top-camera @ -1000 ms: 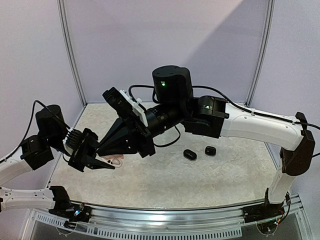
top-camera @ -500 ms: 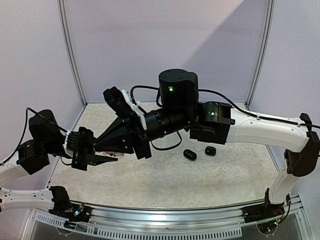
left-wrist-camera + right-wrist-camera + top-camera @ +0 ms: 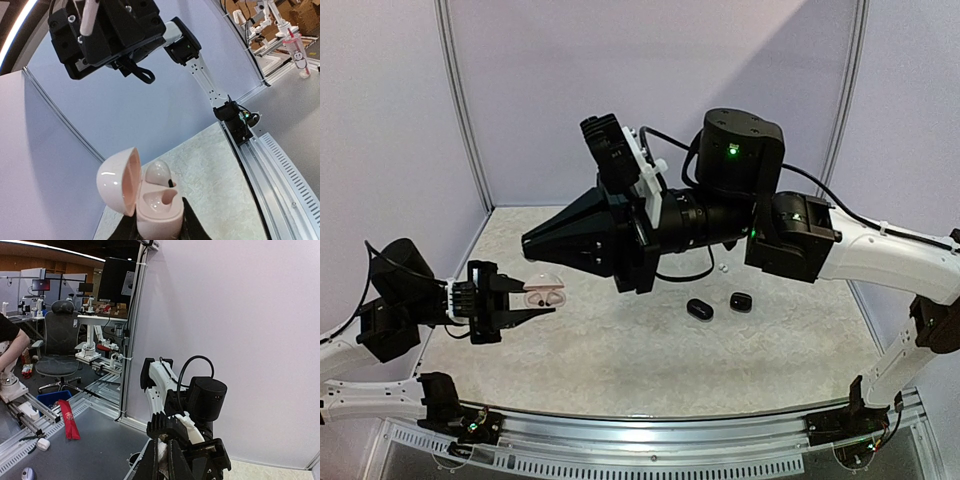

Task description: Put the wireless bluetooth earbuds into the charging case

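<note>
My left gripper (image 3: pixel 538 305) is shut on a pale pink charging case (image 3: pixel 157 210), held up off the table with its lid open. One white earbud (image 3: pixel 159 172) sits in the far socket; the near socket (image 3: pixel 164 199) is empty. My right gripper (image 3: pixel 527 243) hangs higher, above the case (image 3: pixel 542 293) and apart from it, fingers pointing left. In the right wrist view its fingers (image 3: pixel 163 442) are shut on a small whitish piece (image 3: pixel 162 457), an earbud by its look, mostly hidden between them.
Two black oval cases (image 3: pixel 699 309) (image 3: pixel 741 301) lie on the speckled table (image 3: pixel 650 360) right of centre, with a tiny white bit (image 3: pixel 722 267) behind them. Purple walls enclose the table's back and sides. A metal rail (image 3: pixel 650 430) runs along the near edge.
My right arm has lifted and drawn back to the right, away from the case. The left gripper has kept the case at the same height and levelled out.
</note>
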{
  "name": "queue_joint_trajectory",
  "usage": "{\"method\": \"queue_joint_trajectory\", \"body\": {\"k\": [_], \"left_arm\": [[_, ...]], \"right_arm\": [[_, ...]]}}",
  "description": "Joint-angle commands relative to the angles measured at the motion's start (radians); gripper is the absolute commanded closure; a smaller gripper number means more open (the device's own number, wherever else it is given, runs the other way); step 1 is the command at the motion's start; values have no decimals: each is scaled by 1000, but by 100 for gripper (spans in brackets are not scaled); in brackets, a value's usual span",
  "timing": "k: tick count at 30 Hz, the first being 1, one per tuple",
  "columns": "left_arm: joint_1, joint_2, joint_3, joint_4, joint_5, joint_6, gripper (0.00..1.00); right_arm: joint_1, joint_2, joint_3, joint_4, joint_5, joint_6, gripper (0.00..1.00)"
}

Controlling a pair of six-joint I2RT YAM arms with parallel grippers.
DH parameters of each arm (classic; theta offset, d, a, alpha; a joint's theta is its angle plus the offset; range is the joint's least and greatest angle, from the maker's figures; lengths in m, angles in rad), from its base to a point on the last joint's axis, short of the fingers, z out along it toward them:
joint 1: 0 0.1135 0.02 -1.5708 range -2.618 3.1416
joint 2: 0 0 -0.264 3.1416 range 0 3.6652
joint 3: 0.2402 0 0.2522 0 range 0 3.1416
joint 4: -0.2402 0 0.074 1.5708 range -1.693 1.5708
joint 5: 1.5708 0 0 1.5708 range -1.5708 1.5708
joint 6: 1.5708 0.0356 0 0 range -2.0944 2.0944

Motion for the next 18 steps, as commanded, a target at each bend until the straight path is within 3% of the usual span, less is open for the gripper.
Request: {"method": "queue_joint_trajectory", "body": {"k": [1, 6, 9, 13, 18], "left_arm": [[-18, 14, 33, -31, 65, -72, 100], [-19, 54, 63, -57, 211, -297, 100], [-17, 67, 70, -48, 229, -335, 100], [-17, 84, 90, -40, 264, -348, 100], [-15, 95, 116, -30, 274, -379, 100]], "right_arm": [[9, -6, 37, -161, -58, -76, 100], [8, 93, 183, -312, -172, -109, 100], [2, 160, 263, -386, -228, -122, 100], [-14, 183, 205, -213, -292, -22, 100], [-13, 179, 161, -147, -266, 63, 100]]}}
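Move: The open pink charging case, still held in the left fingers roughly at that hand's point, lies about 9 cm below the right hand, 4 cm ahead and 1 cm to its right. Its raised lid stands on the far side, some 6 cm ahead of the right hand, 1 cm to its right and 7 cm below. From the left hand, the white earbud in the right fingers is about 9 cm above and 4 cm back, roughly level sideways. The white earbud, kept pinched in the right fingers, is lowered about 5 cm towards the open case, going left and a little back as well, while the fingertips tip downward and swing back. Meanwhile the left hand keeps its grip on the case and draws it back some 3 cm and slightly right, turning clockwise and rolling its far side down about 20 degrees. ##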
